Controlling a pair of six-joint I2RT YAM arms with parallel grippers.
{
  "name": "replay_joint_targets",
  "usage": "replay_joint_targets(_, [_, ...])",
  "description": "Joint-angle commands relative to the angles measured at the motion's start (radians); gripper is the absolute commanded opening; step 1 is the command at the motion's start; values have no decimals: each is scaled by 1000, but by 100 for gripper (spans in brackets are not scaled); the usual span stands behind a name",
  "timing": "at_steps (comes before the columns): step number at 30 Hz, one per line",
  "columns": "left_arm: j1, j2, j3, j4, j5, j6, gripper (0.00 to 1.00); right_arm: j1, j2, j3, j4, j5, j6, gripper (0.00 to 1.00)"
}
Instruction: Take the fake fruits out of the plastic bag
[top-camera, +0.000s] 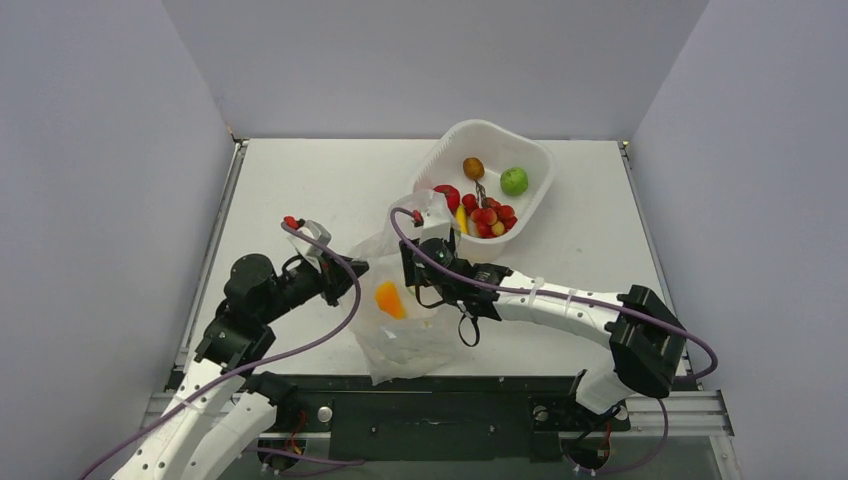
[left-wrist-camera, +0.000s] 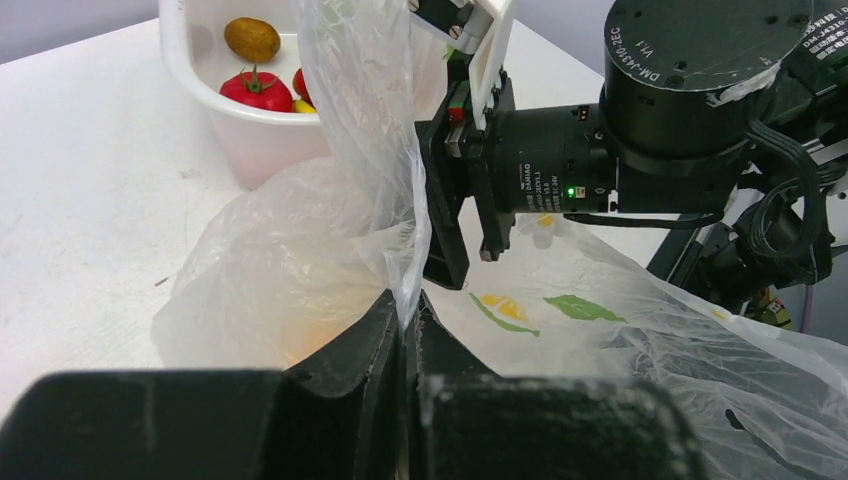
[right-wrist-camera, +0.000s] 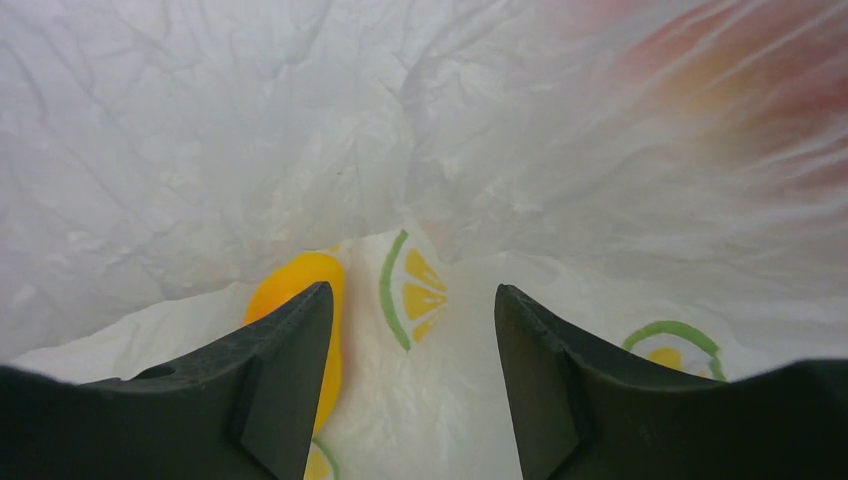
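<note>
The plastic bag (top-camera: 410, 345) lies crumpled at the near middle of the table, its mouth lifted. My left gripper (top-camera: 352, 272) is shut on a fold of the bag's film (left-wrist-camera: 408, 300), holding it up. My right gripper (top-camera: 412, 268) reaches into the bag mouth; its jaws (right-wrist-camera: 412, 300) stand open with nothing between them. An orange-yellow fake fruit (right-wrist-camera: 300, 285) lies inside the bag just beyond the left finger, also showing through the film (top-camera: 389, 300). A red round fruit (top-camera: 447, 195) and red grapes (top-camera: 490, 218) lie in the white tub (top-camera: 536, 190).
The tub stands at the back right of the bag and also holds a green apple (top-camera: 514, 181) and a small brown fruit (top-camera: 473, 167). Grey walls close in the table on three sides. The right arm's wrist (left-wrist-camera: 600, 150) crosses close in front of my left gripper.
</note>
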Motion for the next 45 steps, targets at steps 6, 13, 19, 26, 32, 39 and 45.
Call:
replay_joint_targets(6, [7, -103, -29, -44, -115, 59, 0, 108, 82, 40, 94, -167, -34, 70])
replay_joint_targets(13, [6, -98, -26, -60, -117, 70, 0, 115, 209, 86, 158, -210, -62, 84])
replay_joint_targets(19, [7, -99, -28, -61, -115, 71, 0, 119, 292, 121, 183, -190, -56, 86])
replay_joint_targets(26, [7, -93, -26, -61, -116, 76, 0, 133, 365, 138, 234, -209, -59, 86])
replay_joint_targets(32, [7, -88, -31, -48, -99, 63, 0, 138, 287, 115, 227, -148, -35, 87])
replay_joint_targets(39, [7, 26, 4, 149, 45, -106, 0, 46, 125, 47, 68, 27, -70, 88])
replay_joint_targets(45, [5, 101, 69, 271, 110, -200, 0, 29, -35, 71, -94, 196, -186, 88])
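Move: The orange-yellow fruit still in the bag lies roughly 4 cm back from the right hand, 7 cm to its left and 11 cm below it. The tomato in the white basket is about 17 cm ahead of that hand, 6 cm to its right and 10 cm down; the basket's middle is some 20 cm ahead and 13 cm right, as low. From the left hand, the fruit lies about 4 cm ahead, 2 cm right and 23 cm below. The bag stays pinched in the left fingers while the empty right gripper dips about 10 cm left, 9 down and 5 back among the plastic, opening wide and turning some 20 degrees counter-clockwise, then sweeps right, up and forward almost to its start. The left hand eases about 2 cm left and slightly down, then swings back right and forward. ##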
